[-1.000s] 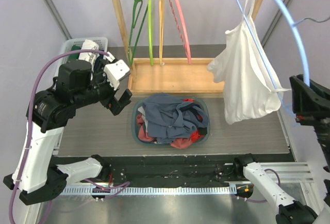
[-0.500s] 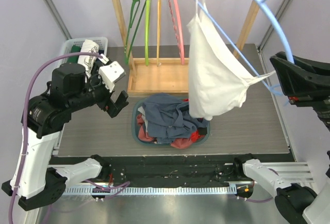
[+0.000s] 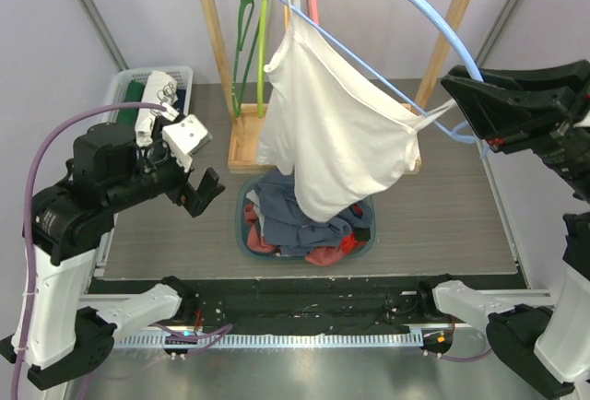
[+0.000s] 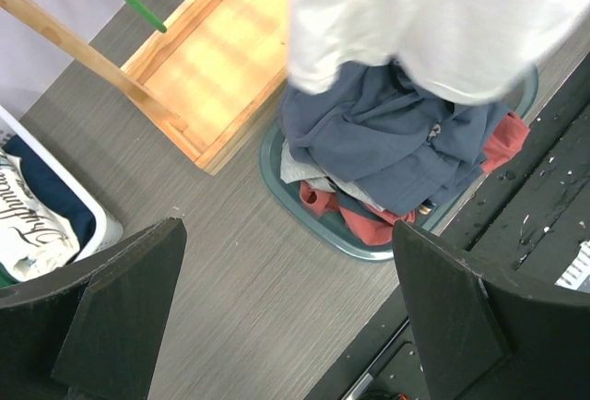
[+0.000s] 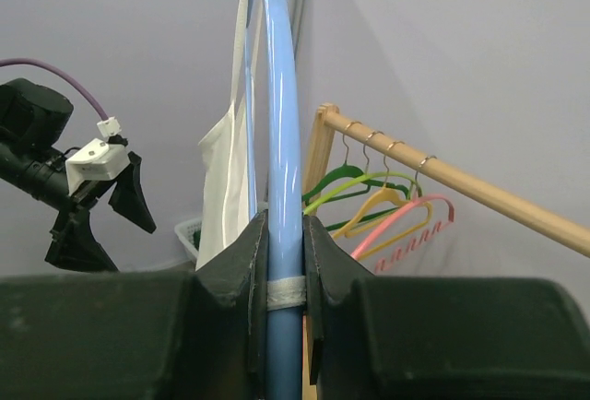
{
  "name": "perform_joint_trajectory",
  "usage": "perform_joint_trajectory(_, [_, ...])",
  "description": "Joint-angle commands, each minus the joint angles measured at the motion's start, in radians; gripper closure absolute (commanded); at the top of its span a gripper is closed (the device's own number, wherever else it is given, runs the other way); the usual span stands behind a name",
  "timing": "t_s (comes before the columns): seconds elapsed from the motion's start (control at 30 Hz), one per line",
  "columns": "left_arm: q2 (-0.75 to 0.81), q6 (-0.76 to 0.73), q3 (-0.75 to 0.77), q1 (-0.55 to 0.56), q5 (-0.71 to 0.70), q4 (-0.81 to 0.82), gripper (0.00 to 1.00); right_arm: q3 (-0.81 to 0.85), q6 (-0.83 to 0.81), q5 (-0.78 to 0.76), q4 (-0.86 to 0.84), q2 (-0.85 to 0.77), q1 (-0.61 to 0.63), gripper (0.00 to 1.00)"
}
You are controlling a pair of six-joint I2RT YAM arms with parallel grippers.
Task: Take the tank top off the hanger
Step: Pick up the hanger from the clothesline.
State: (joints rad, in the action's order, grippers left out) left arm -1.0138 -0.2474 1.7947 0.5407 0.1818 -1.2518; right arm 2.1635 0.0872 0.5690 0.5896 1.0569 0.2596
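A white tank top [image 3: 332, 133] hangs on a light blue hanger [image 3: 415, 4], tilted above the middle of the table. My right gripper [image 3: 461, 122] is shut on the hanger's lower end at the right. In the right wrist view the blue hanger [image 5: 281, 142] runs up between the closed fingers [image 5: 247, 262], with the tank top [image 5: 226, 179] draped to its left. My left gripper [image 3: 184, 179] stands open with nothing in it, to the left of the shirt and apart from it. In the left wrist view the tank top's hem [image 4: 433, 13] hangs over the clothes, beyond the open gripper [image 4: 286, 317].
A teal basket [image 3: 242, 234] of blue and red clothes sits under the tank top. Behind it stands a wooden rack [image 3: 214, 41] with green, yellow and pink hangers [image 3: 247, 31]. A white bin [image 3: 124, 82] with folded clothes sits at the far left.
My right gripper has swung the hanger and tank top from the right side leftward, to above the basket. The left arm has drifted slightly left and down, still open.
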Motion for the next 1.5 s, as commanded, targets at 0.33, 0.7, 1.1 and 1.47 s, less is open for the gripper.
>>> perform_joint_trajectory(0.33, [0.087, 0.063, 0.054, -0.007, -0.019, 0.104, 0.00, -0.037, 0.023, 0.213, -0.094, 0.132, 0.000, 0.99])
perform_joint_trajectory(0.7, [0.006, 0.083, 0.140, -0.007, 0.036, 0.137, 0.00, -0.295, -0.148, 0.285, 0.055, 0.023, 0.006, 0.99])
perform_joint_trajectory(1.1, [-0.153, 0.100, 0.411, -0.007, 0.296, 0.137, 0.00, -0.465, -0.237, 0.301, 0.125, -0.130, 0.056, 0.99])
perform_joint_trajectory(1.47, [-0.344, 0.152, 0.543, -0.007, 0.740, 0.111, 0.00, -0.568, -0.394, 0.291, 0.139, -0.176, 0.078, 0.99])
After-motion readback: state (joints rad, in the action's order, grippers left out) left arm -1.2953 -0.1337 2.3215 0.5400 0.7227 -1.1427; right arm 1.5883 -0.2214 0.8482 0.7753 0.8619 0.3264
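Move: The blue hanger, off the line and held near its right end by the right fingers with the white tank top on it, has its left end some 19 cm ahead of the right hand, 28 to the left and 10 higher. From the empty left hand that end is about 15 cm ahead, 10 right, 36 up. The laundry tub lies roughly 12 cm ahead of the left hand, 19 right, 38 below; the pink hanger 28 ahead, 19 right, 8 above. The blue hanger is swung down towards the left gripper: the right hand, still pinching it, first reaches forward and left, then sinks about 19 cm while drawing back, its upward-slanting fingers tipping level. The left hand rises some 14 cm to meet the hanger, then also goes right and slightly back, wrist rolling left side down and turning clockwise, fingers staying wide open. ##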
